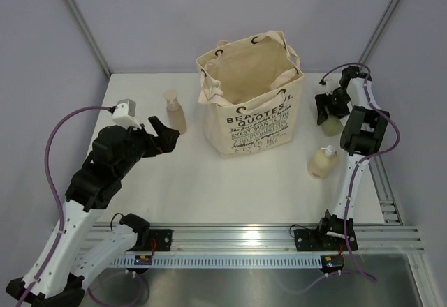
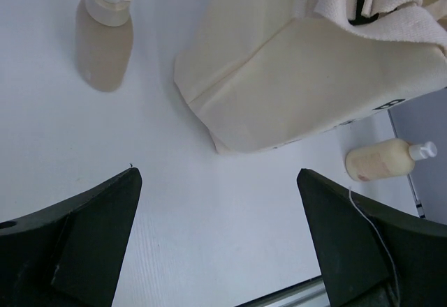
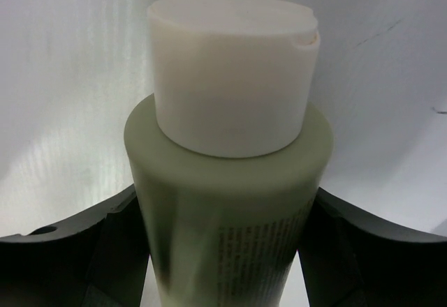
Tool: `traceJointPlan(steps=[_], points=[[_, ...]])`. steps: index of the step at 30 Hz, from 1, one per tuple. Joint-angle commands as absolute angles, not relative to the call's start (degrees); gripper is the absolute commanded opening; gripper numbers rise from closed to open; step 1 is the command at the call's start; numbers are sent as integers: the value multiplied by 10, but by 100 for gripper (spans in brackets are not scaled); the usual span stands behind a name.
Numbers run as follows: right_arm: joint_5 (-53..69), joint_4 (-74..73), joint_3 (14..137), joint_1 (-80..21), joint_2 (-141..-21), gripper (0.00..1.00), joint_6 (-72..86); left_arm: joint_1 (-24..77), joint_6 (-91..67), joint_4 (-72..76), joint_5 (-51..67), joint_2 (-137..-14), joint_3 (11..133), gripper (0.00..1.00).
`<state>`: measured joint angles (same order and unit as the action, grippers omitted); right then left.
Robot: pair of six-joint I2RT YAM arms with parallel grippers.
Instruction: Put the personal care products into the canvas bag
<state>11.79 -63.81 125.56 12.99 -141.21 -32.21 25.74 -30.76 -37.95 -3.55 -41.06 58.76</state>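
The cream canvas bag with black lettering stands open at the table's middle back; its side shows in the left wrist view. A beige pump bottle stands left of it, also in the left wrist view. A cream bottle stands right of the bag, also in the left wrist view. My left gripper is open and empty, just below the pump bottle. My right gripper is shut on a sage-green tube with a white cap, held right of the bag.
Grey walls close in the back and sides of the white table. An aluminium rail runs along the near edge with both arm bases on it. A metal strip lines the table's right edge.
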Motion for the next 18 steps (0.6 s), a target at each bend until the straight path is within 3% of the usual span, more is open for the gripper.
traceJointPlan(steps=[1,8,18], points=[[212,-619,1196,141,-1326,0,-267,254,-326,-373,-108,-388,591,99],[439,-563,1094,170,-1202,0,-155,254,-363,-399,-189,-337,537,99],[595,-442,1052,170,-1046,0,-20,255,-380,-407,-222,-327,510,99]])
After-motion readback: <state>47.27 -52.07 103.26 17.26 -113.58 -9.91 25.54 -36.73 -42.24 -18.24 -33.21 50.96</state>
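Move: The right hand already grips the green bottle on the table; the canvas bag's middle is some 36 cm to its left, 6 cm back and 14 cm higher, and the cream pump bottle about 23 cm back, 9 cm left and 5 cm higher. The open left hand has the tan pump bottle roughly 17 cm straight ahead and 21 cm below, with the bag 19 cm ahead, 31 cm right and 13 cm lower. Right hand lifts the held green bottle about 16 cm and left towards the bag, tilting; open left drifts left. ##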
